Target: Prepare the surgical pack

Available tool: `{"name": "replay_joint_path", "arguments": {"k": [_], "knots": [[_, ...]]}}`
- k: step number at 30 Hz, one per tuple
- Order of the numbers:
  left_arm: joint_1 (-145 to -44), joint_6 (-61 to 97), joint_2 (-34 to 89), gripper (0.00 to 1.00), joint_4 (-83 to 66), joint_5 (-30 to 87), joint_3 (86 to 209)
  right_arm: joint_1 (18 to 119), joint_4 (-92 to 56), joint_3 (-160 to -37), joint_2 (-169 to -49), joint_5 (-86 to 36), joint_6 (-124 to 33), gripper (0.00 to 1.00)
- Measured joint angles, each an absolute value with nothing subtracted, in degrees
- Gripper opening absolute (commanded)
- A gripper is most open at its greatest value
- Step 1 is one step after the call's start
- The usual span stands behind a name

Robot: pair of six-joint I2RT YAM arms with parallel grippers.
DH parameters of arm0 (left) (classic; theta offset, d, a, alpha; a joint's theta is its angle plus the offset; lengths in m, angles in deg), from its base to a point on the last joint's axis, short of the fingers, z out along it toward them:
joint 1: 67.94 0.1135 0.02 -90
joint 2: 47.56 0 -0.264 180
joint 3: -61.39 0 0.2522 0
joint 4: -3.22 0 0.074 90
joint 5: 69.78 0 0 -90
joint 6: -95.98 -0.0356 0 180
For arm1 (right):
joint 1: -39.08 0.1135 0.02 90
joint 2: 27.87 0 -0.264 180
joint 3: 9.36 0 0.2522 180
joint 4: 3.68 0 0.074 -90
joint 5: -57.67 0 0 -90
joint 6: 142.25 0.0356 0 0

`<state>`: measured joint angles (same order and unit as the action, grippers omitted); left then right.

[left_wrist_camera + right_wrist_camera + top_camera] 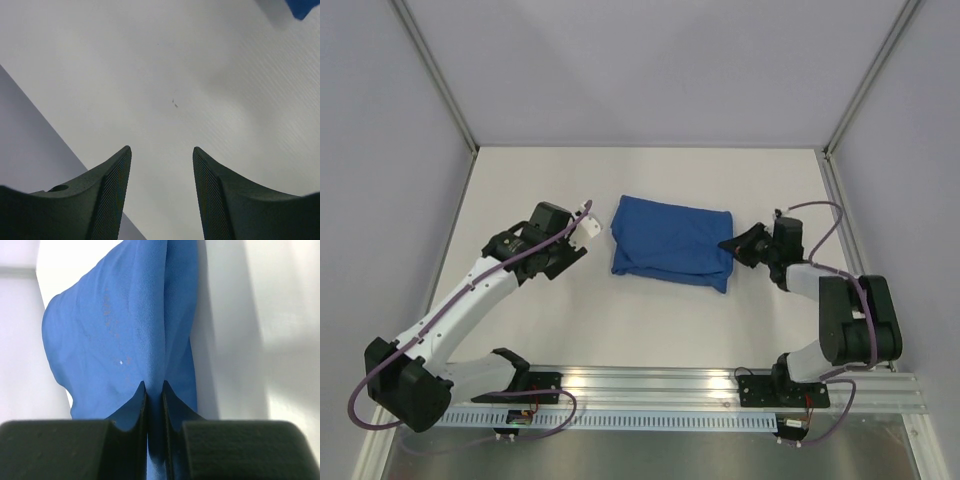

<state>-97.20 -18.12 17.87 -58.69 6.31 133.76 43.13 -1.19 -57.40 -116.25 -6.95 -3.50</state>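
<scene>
The surgical pack (671,241) lies mid-table as a folded royal-blue cloth bundle. My right gripper (731,243) is at its right end, shut on a pinched fold of the blue cloth (120,340), which runs up between the narrow jaws at the right gripper (154,386). My left gripper (582,232) hangs a little left of the bundle, apart from it. In the left wrist view the left gripper (162,150) is open over bare table, and only a blue corner of the pack (302,7) shows at the top right.
White enclosure walls with metal corner posts (438,78) ring the table on the left, back and right. A metal rail (720,385) carrying both arm bases runs along the near edge.
</scene>
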Motion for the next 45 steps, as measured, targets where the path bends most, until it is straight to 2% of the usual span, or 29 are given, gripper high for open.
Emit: {"name": "replay_joint_path", "arguments": {"k": [6,14,20,25,31,40,41,42,45], "knots": [[-97.2,-18.1,17.7,0.61,-58.7,6.2,133.3,30.1,-2.1,-48.8,-106.4,-7.9,-1.1,0.0],[-97.2,-18.1,17.2,0.61,-58.7,6.2,133.3,7.0,-11.1,-40.8,-90.2,-10.4,-0.3,0.0],[-97.2,-18.1,15.8,0.61,-58.7,6.2,133.2,-9.3,-23.1,-37.6,-75.5,-16.2,1.1,0.01],[-97.2,-18.1,14.3,0.61,-58.7,6.2,132.9,-13.7,-31.5,-37.2,-68.1,-22.3,1.0,0.0],[-97.2,-18.1,13.1,0.61,-58.8,6.2,132.9,-16.7,-38.3,-37.0,-62.1,-22.6,2.6,0.0],[-97.2,-18.1,11.5,0.62,-59.6,7.5,132.9,-17.6,-52.2,-39.1,-54.5,-27.3,5.4,0.01],[-97.2,-18.0,11.4,0.62,-59.6,7.7,132.9,-17.6,-53.1,-39.3,-54.3,-27.8,5.4,0.03],[-97.2,-17.9,11.2,0.63,-59.7,8.0,132.9,-17.6,-54.0,-39.5,-53.9,-28.3,5.3,0.29],[-97.2,-17.7,11.0,0.66,-60.7,8.6,132.9,-17.8,-55.8,-40.2,-53.5,-30.1,4.5,0.72]]}}
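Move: The right hand already pinches the right edge of the blue wrapped pack, whose middle lies about 14 cm to its left, straight out level, and some 2 cm lower. The bare patch where the pack goes is some 20 cm to this hand's right and 10 cm back, 4 cm below. The table's right edge runs about 28 cm to its right, level with it. From the left hand the pack's middle is 9 cm ahead, 29 cm right and 13 cm below. Sweeping right and increasingly back, low and level, the right hand drags the pack by its pinched edge for about 25 cm, then draws back along the table's right side towards the near corner. The wrist turns some 80 degrees clockwise on the way and finally tips down a little; at the very end the fingers open and release the cloth. ##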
